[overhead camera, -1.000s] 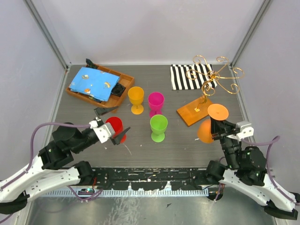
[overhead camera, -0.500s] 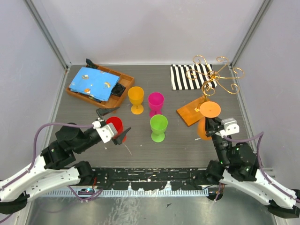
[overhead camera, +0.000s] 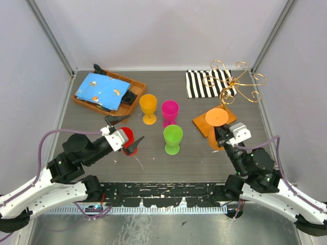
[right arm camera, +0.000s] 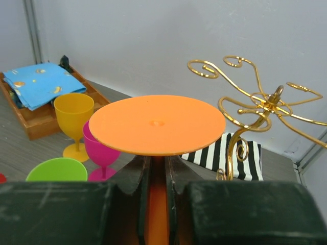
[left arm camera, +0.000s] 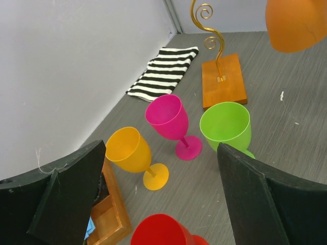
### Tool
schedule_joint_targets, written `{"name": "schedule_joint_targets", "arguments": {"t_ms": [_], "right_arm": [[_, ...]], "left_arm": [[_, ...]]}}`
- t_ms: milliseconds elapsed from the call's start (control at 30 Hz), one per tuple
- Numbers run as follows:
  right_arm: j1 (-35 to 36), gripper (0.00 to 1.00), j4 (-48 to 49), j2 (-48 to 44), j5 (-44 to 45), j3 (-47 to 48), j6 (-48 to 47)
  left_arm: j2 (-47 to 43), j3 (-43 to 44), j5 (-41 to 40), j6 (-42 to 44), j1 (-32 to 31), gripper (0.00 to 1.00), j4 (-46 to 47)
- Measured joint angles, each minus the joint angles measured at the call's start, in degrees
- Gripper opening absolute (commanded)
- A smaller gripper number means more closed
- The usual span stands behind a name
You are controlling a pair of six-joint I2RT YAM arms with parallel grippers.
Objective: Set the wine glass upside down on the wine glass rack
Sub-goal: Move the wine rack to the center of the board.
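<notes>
My right gripper point(overhead camera: 220, 133) is shut on the stem of an orange wine glass point(overhead camera: 216, 117), held upside down with its round foot up point(right arm camera: 156, 124); its bowl shows in the left wrist view point(left arm camera: 295, 23). It hangs over the front of the wine glass rack point(overhead camera: 232, 87), a gold wire stand with scroll arms point(right arm camera: 253, 99) on an orange-brown wooden base point(overhead camera: 204, 124). My left gripper point(overhead camera: 129, 137) is open, its jaws high above a red wine glass point(overhead camera: 125, 138), also in the left wrist view point(left arm camera: 161, 233).
Yellow point(overhead camera: 148, 106), magenta point(overhead camera: 169, 110) and green point(overhead camera: 172, 137) wine glasses stand mid-table. A wooden tray with blue cloth point(overhead camera: 104, 92) is at back left. A black-and-white striped cloth point(overhead camera: 202, 83) lies behind the rack base. Walls close in on three sides.
My right gripper has carried the orange glass left and toward the back, from beside the rack base to over its front edge. My left gripper has edged slightly forward above the red glass.
</notes>
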Motion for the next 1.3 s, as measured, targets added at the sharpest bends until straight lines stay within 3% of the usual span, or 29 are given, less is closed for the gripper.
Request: {"name": "schedule_joint_targets", "arguments": {"t_ms": [167,433,800,1000,1300], "right_arm": [[0.0,0.01,-6.8,-0.4,-0.8,8.3,4.0],[0.0,0.01,-17.9,-1.4,-0.8,22.6,10.5],[0.0,0.01,-32.4,5.7,0.6,46.5,21.1],[0.0,0.01,-35.7,10.3,1.8,52.8,21.4],[0.0,0.01,-33.2,8.0,0.0,55.0,20.9]], "left_arm": [[3.2,0.7,-0.8,-5.4,0.0,0.98,1.4],[16.8,7.6,-1.7,-16.5,0.0,0.98,3.5],[38.5,15.0,5.3,-27.9,0.0,0.98,14.2],[48.6,18.3,5.2,-32.5,0.0,0.98,21.9],[60.7,21.0,4.3,-34.3,0.0,0.98,37.5]]}}
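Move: Some 36 cm to the left hand's right and 20 cm farther out stands the wine rack, its middle about 17 cm below. Nearest that hand's way are the green glass, roughly 15 cm right and 6 cm ahead, and the magenta glass, 13 cm right and 20 cm ahead, both about 26 cm below. From the right hand, still holding the orange glass upside down, the rack is about 17 cm ahead, 5 cm right and 16 cm below. Sweeping right about 24 cm, the open, empty left hand passes over the green glass towards the rack, also going some 10 cm forward and sinking in the later part; it rolls about 35 degrees counter-clockwise as seen from behind. Meanwhile the right hand clears the way, lifting the orange glass some 20 cm up, right and back from the rack, rolling its left side up, grip kept. ##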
